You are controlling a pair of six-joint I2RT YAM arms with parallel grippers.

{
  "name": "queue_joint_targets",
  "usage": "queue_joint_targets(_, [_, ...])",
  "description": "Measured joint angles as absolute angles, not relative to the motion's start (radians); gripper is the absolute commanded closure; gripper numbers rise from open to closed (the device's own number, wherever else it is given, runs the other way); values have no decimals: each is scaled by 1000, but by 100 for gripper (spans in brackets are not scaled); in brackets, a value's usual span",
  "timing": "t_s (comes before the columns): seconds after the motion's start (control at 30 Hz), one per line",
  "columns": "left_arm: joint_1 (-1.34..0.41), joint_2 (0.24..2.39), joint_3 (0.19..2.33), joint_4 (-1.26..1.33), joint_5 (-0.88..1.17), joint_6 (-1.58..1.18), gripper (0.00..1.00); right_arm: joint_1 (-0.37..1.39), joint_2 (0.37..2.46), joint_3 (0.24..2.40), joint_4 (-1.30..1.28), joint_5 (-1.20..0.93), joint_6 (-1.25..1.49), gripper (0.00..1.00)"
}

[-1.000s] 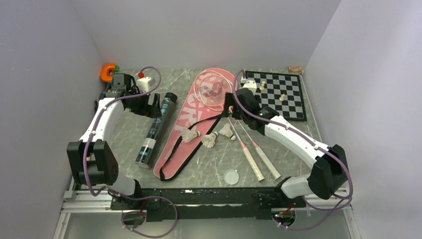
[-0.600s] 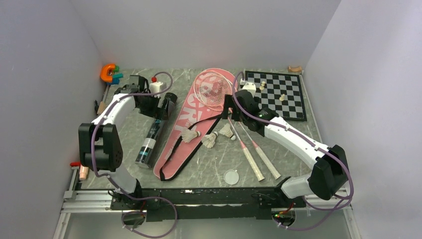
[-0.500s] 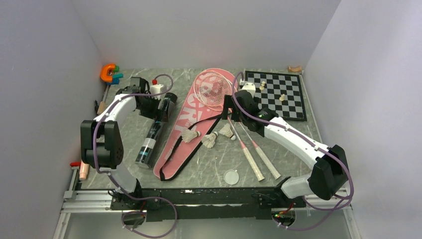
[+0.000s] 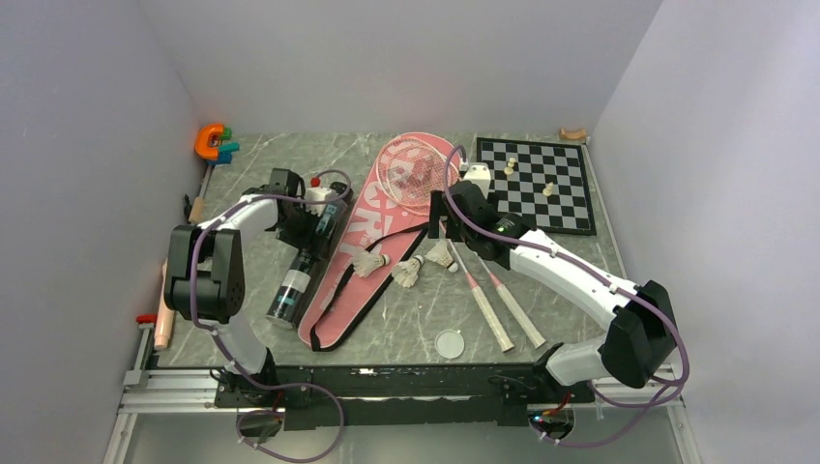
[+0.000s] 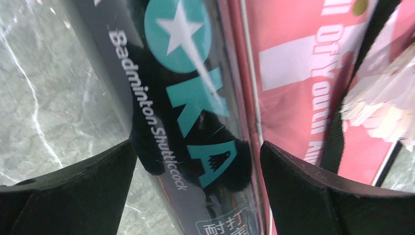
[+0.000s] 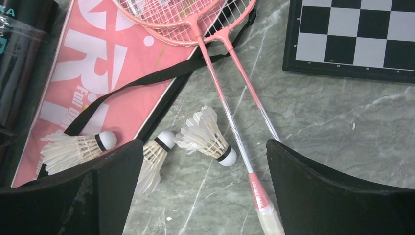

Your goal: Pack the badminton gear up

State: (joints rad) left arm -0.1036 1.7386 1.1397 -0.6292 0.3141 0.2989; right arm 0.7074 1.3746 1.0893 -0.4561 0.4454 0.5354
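A long black tube (image 4: 300, 259) lies left of the pink racket bag (image 4: 360, 224), whose black strap trails across it. My left gripper (image 4: 315, 218) hovers open just above the tube (image 5: 186, 112), one finger on each side and neither touching; the bag (image 5: 298, 68) runs along the right. Two pink-and-white rackets (image 4: 474, 285) rest with their heads on the bag's far end. Of three white shuttlecocks (image 4: 369, 263) (image 4: 408, 272) (image 4: 442, 255), one lies on the bag and two beside it. My right gripper (image 4: 447, 218) hangs open above them (image 6: 208, 138), holding nothing, with a racket shaft (image 6: 230, 120) between its fingers.
A black-and-white chessboard (image 4: 543, 184) with pale pieces sits at the back right. An orange and teal toy (image 4: 213, 142) stands in the back left corner. A small clear round disc (image 4: 449, 343) lies near the front edge. Grey walls close both sides.
My left arm has lowered its open gripper over the tube. My right gripper has shifted slightly left and toward the near side, still open.
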Motion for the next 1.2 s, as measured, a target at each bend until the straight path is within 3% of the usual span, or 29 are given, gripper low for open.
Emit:
queue_joint_targets(0.4, [-104,1617,1007,-602,201,396,43,727,1379,1089,-463,467,543,0])
queue_joint_targets(0.6, [-104,1547,956,-594,178,444,46,739,1388,1089,-463,470,543,0])
queue_joint_targets(0.87, [-104,1507,888,-599,177,471,38,743,1388,1089,-463,475,543,0])
queue_joint_targets(1.2, [-80,1440,886,-617,140,493,45,785,1442,1118,-463,483,542,0])
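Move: The black shuttlecock tube lies between the left hand's open fingers: its middle is some 3 cm back, 1 cm to the right and about 2 cm lower. The pink racket bag runs beside it, its middle roughly 20 cm to that hand's right and 1 cm back, and the shuttlecock on the bag is about 19 cm right and 5 cm back. From the right hand the tube is some 42 cm left and 8 cm back, well below. Back and left, about 5 cm each way, goes the left hand, dipping slightly as its fingers close on the sides of the shuttlecock tube, then drawing the gripped tube away from the bag. Its left side tilts up some 10 degrees, with a slight clockwise turn and a small rise at the end. The right hand, open and empty, shifts about 2.5 cm left late on. ##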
